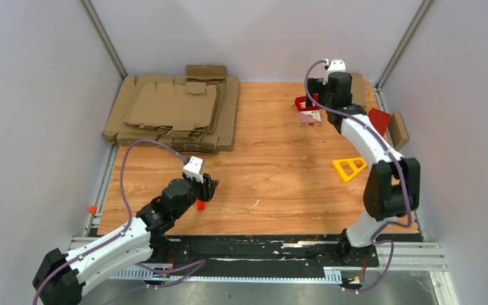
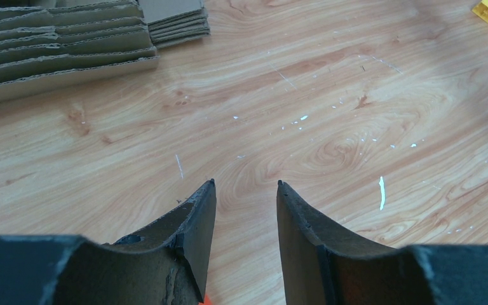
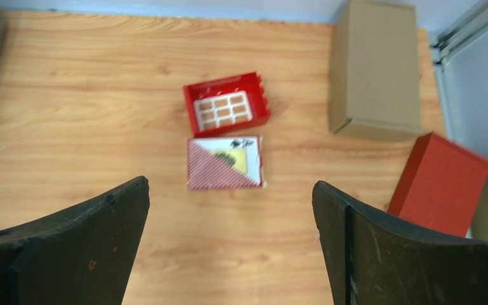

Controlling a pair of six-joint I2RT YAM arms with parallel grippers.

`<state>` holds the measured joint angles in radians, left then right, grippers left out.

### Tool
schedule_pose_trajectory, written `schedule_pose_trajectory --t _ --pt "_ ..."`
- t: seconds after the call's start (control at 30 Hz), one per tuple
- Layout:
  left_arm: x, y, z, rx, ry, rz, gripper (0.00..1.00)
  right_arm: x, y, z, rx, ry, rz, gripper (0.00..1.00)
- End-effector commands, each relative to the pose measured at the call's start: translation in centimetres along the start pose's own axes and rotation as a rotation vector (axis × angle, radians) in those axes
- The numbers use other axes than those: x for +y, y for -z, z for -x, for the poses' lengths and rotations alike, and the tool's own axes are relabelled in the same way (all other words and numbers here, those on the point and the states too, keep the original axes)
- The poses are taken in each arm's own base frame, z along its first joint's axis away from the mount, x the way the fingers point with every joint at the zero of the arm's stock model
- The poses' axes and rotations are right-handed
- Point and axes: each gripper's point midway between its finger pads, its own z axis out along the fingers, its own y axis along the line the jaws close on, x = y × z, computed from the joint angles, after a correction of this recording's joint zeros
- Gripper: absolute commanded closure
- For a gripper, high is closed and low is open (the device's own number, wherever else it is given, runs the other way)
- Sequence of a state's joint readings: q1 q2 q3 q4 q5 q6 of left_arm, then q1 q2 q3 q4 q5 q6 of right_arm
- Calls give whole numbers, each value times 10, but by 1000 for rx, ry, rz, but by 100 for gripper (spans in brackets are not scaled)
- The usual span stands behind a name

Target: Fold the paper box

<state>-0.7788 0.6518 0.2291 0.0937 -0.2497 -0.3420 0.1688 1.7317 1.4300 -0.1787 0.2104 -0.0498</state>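
The paper box [image 3: 375, 67] is a closed plain brown oblong, lying flat at the far right of the table by the back wall. In the top view only a strip of the paper box [image 1: 358, 89] shows behind the right arm. My right gripper [image 3: 230, 183] hangs above the wood to the left of it, wide open and holding nothing; the right gripper [image 1: 321, 95] sits at the back right. My left gripper [image 2: 246, 183] is low over bare wood near the front left, jaws apart with nothing between them. In the top view the left gripper [image 1: 211, 189] points toward the table's middle.
A pile of flat cardboard blanks [image 1: 178, 111] fills the back left. A red tray [image 3: 227, 103] and a striped card [image 3: 225, 163] lie under the right gripper. A red box [image 3: 441, 183], another brown box [image 1: 398, 130], a yellow triangle [image 1: 349, 168] and a small red piece [image 1: 200, 204] are around.
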Motion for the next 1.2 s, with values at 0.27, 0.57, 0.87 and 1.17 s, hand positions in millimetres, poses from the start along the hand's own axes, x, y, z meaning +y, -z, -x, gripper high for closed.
schedule_pose_trajectory --t 0.27,0.57,0.87,1.17 --pt "-1 -1 16 -54 -15 -1 48 26 122 -39 -122 -303 243 0" --pt "-2 4 18 -71 -14 -15 0 44 167 -122 -26 -432 357 0" --pt "23 8 24 -108 1 119 0 41 176 -183 57 -491 314 0" --pt "78 23 23 -187 86 432 0 32 169 -205 133 -535 219 0"
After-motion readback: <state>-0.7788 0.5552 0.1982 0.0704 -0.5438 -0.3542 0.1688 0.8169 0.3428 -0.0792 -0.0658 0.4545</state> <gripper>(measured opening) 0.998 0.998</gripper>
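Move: The finished paper box stands on the far right of the table, about 11 cm ahead of the right hand, 15 cm to its right and 16 cm below. The red tray lies some 9 cm ahead of that hand and 3 cm left; the red box 5 cm back and 20 cm right; the yellow bracket 22 cm back and 7 cm right, all on the table. From the left hand the paper box is about 39 cm ahead and 55 cm right, 6 cm lower. The empty right hand, fingers kept wide open, draws back some 25 cm away from the paper box and, after a nearly level start, sinks about 12 cm to come in over bare table left of the yellow bracket, rolling its left side up some 30 degrees and slowing to a stop. The left hand, touching nothing, opens its half-open fingers fully, rises a little, then swings left about 5 cm and slightly forward, turning about 15 degrees counter-clockwise. ##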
